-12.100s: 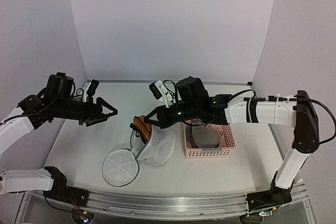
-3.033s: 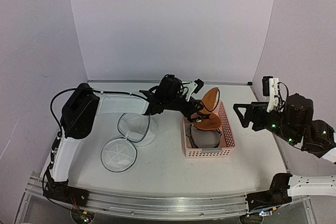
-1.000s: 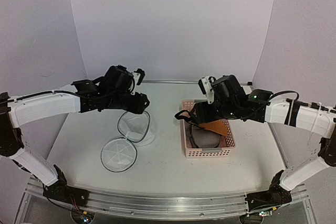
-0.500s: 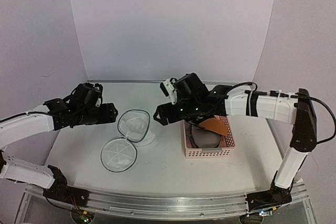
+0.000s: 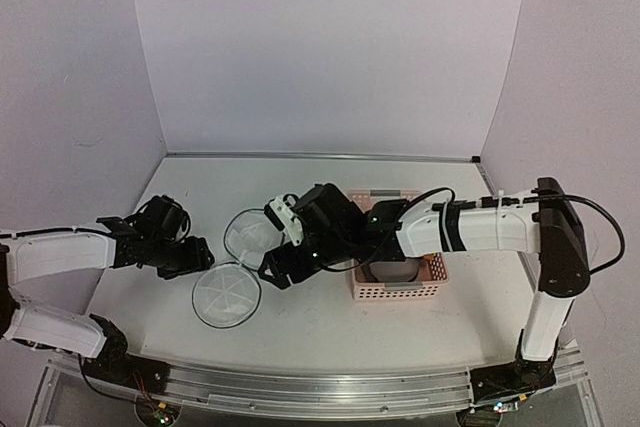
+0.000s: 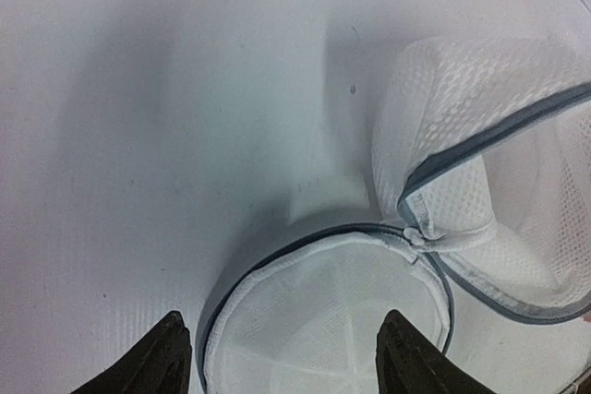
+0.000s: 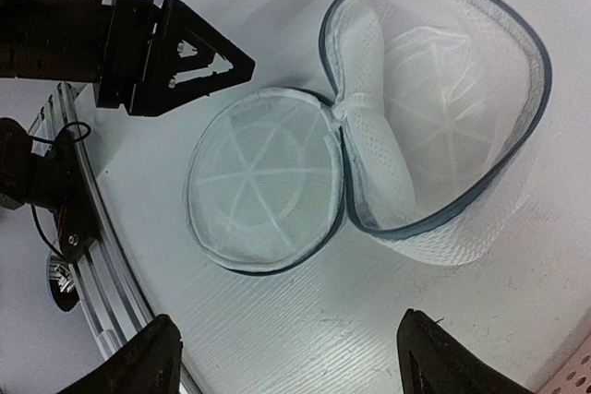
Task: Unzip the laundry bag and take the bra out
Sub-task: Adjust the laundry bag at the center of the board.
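The laundry bag lies unzipped on the table. Its mesh body gapes open and shows nothing inside, and its round lid is folded flat beside it on a hinge. My left gripper is open just left of the lid. Its fingers straddle the lid and hold nothing. My right gripper hovers open over the table right of the lid, empty. The right wrist view also shows the left gripper. The bra is hidden.
The pink basket stands right of the bag, mostly covered by my right forearm, with a grey item inside. One basket corner shows in the right wrist view. The table's front rail runs close in front of the lid.
My right arm swung left and down from the basket to the bag and opened wider. My left arm drew back and dropped beside the lid. The orange bra in the basket is now covered.
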`<state>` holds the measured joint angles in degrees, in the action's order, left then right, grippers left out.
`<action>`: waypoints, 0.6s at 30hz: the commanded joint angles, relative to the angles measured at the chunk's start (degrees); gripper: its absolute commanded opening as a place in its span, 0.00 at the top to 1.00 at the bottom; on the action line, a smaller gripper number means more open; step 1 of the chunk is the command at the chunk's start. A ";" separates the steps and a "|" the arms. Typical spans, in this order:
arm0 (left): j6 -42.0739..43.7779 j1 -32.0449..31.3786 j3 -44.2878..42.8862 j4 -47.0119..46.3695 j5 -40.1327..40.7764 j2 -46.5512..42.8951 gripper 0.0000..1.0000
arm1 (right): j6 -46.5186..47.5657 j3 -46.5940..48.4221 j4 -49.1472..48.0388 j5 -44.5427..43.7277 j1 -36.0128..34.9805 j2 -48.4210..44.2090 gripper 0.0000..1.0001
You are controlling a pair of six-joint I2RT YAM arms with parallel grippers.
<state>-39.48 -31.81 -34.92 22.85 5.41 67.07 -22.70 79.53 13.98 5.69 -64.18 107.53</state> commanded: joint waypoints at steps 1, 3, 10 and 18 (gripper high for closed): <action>-0.59 1.58 2.98 -7.97 -8.48 1.91 0.30 | -2.53 -3.13 -5.84 1.06 -2.03 -2.71 0.18; 0.02 2.19 3.87 -10.01 -10.07 3.39 0.30 | -2.75 -4.40 -6.33 1.38 -3.14 -3.66 0.18; 0.63 4.72 6.46 -15.82 -11.62 10.13 0.31 | -6.76 -8.71 -11.85 4.29 -5.45 -3.22 0.17; 0.91 4.87 8.81 -19.35 -14.48 13.40 0.38 | -8.41 -10.42 -13.52 3.22 -5.69 -2.23 0.17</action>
<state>-38.87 -27.27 -28.62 5.39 -5.30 78.52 -29.67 69.67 4.36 9.26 -69.95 106.89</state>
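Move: Just back and to the right of the left hand lies the open lid, its middle some 5 cm back, 4 cm right and 7 cm below. The bag body it hinges on stands about 4 cm ahead and 10 cm right of that hand, its middle 3 cm lower. From the right hand, the lid is about 11 cm left, 1 cm back and 14 cm below; the bag body is roughly 9 cm ahead, 4 cm left and 9 cm below. Sinking about 5 cm beside the bag, the left hand comes down by the lid's far left rim, fingers still open, then levels off and edges slightly forward and right. The right hand, wide open, draws back some 6 cm while dropping 3 to 4 cm, away from the bag body and to the right of the lid, then halts there. Contact with the lid can't be made out. ##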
